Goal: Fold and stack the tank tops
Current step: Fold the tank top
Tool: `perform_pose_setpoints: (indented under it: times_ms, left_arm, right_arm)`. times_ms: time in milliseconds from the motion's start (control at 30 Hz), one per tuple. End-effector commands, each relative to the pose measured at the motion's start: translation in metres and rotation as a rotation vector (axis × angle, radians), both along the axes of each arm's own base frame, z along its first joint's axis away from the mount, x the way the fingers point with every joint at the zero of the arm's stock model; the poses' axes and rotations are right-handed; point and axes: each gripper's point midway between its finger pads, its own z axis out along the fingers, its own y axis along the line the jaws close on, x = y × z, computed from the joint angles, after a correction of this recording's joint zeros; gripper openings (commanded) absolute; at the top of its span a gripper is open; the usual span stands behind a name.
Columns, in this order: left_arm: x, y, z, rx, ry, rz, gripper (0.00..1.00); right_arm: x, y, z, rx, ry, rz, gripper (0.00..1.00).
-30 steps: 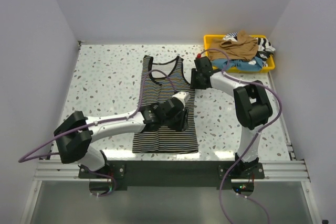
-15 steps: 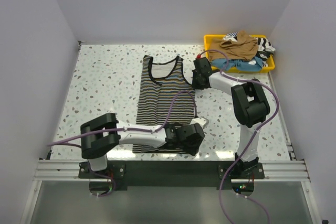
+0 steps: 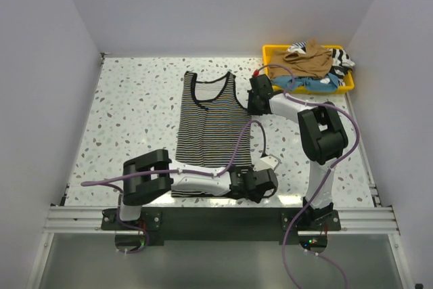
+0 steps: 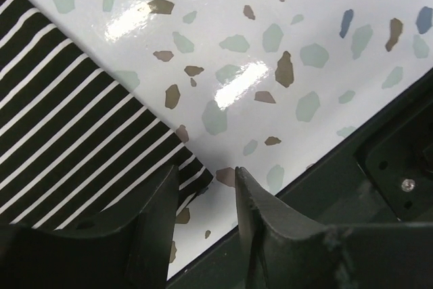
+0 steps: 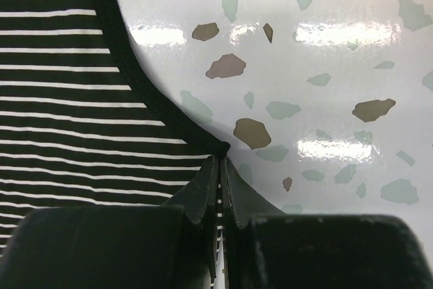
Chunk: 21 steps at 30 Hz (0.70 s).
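Observation:
The black-and-white striped tank top [image 3: 210, 130] lies flat in the middle of the table, neck toward the back. My left gripper [image 3: 262, 182] is low at its near right hem corner. In the left wrist view the jaws [image 4: 206, 179] stand open astride that corner [image 4: 193, 170], one finger over the cloth and the other over bare table. My right gripper [image 3: 252, 103] is at the top's right underarm edge. In the right wrist view it [image 5: 221, 164] is shut on the black-bound edge of the striped cloth [image 5: 67, 99].
A yellow tray [image 3: 270, 51] at the back right holds a heap of other tank tops: tan-brown [image 3: 304, 62], light blue [image 3: 318, 84] and striped [image 3: 343, 59]. The black front rail [image 4: 379, 147] runs just in front of my left gripper. White walls close in the speckled table [image 3: 135, 113].
My left arm has swung from the middle of the striped top down to its near right hem corner. The right gripper has shut on the underarm edge.

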Motion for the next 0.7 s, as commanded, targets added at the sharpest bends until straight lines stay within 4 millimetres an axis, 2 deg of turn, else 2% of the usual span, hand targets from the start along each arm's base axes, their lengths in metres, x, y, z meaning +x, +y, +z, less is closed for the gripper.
perform_pose_setpoints:
  times_ms: [0, 133, 167, 267, 333, 400, 433, 467, 500, 533, 567, 633, 667]
  left_arm:
    - [0.01, 0.002, -0.001, 0.038, -0.056, 0.058, 0.4]
    - [0.007, 0.0, -0.008, 0.048, -0.046, 0.042, 0.24]
    - [0.004, -0.002, -0.007, 0.043, -0.044, 0.035, 0.15]
    - [-0.005, -0.006, 0.005, 0.014, -0.046, 0.006, 0.0]
    - [-0.013, -0.006, 0.01, -0.013, -0.026, -0.019, 0.0]
    - [-0.019, -0.012, 0.031, -0.096, -0.013, -0.038, 0.0]
    - [-0.024, -0.003, 0.028, -0.096, 0.004, -0.048, 0.0]
    - [-0.027, -0.001, 0.043, -0.139, 0.007, -0.046, 0.0]
    - [-0.028, 0.002, 0.048, -0.158, 0.013, -0.041, 0.0]
    - [-0.029, 0.012, 0.044, -0.158, 0.018, -0.034, 0.0]
    - [-0.03, 0.015, 0.058, -0.197, 0.018, -0.023, 0.0]
    - [-0.032, 0.027, 0.056, -0.204, 0.028, -0.011, 0.0]
    - [-0.033, 0.03, 0.063, -0.23, 0.035, -0.001, 0.0]
  right_arm:
    - [0.001, -0.005, 0.001, -0.005, -0.012, -0.011, 0.02]
    - [0.001, -0.007, 0.001, -0.012, -0.012, -0.017, 0.01]
    - [0.001, -0.008, 0.001, -0.016, -0.013, -0.02, 0.01]
    - [0.001, -0.011, 0.005, -0.028, -0.02, -0.032, 0.0]
    - [0.0, -0.017, 0.01, -0.044, -0.028, -0.05, 0.0]
    - [-0.002, -0.021, 0.014, -0.058, -0.031, -0.062, 0.0]
    - [-0.004, -0.026, 0.019, -0.071, -0.04, -0.079, 0.0]
    - [-0.006, -0.029, 0.022, -0.076, -0.042, -0.085, 0.0]
    - [-0.008, -0.031, 0.025, -0.081, -0.047, -0.094, 0.0]
    - [-0.011, -0.033, 0.025, -0.083, -0.044, -0.104, 0.0]
    - [-0.012, -0.035, 0.033, -0.081, -0.059, -0.113, 0.0]
    - [-0.013, -0.036, 0.038, -0.073, -0.065, -0.123, 0.0]
    - [-0.014, -0.036, 0.042, -0.075, -0.065, -0.126, 0.0]
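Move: Right between the left hand's open fingertips, about 1 cm below, lies the tank top's near right hem corner. The other hem corner is some 29 cm to the left, level with it, and the armhole corner, already pinched by the right hand, about 33 cm straight ahead of the left. From the right hand the hem corner lies 33 cm back; the right-hand strap is 14 cm ahead and 7 left, the yellow basket 17 ahead and 22 right. Dipping about 1 cm onto the table, the left hand shuts its fingers and pinches the hem corner, then lifts it some 4 cm while carrying it about 3 cm left and 2 cm back. Once the left has closed, the right hand, still gripping the armhole corner, drags it low along the table about 2.5 cm right and 2 cm back. ##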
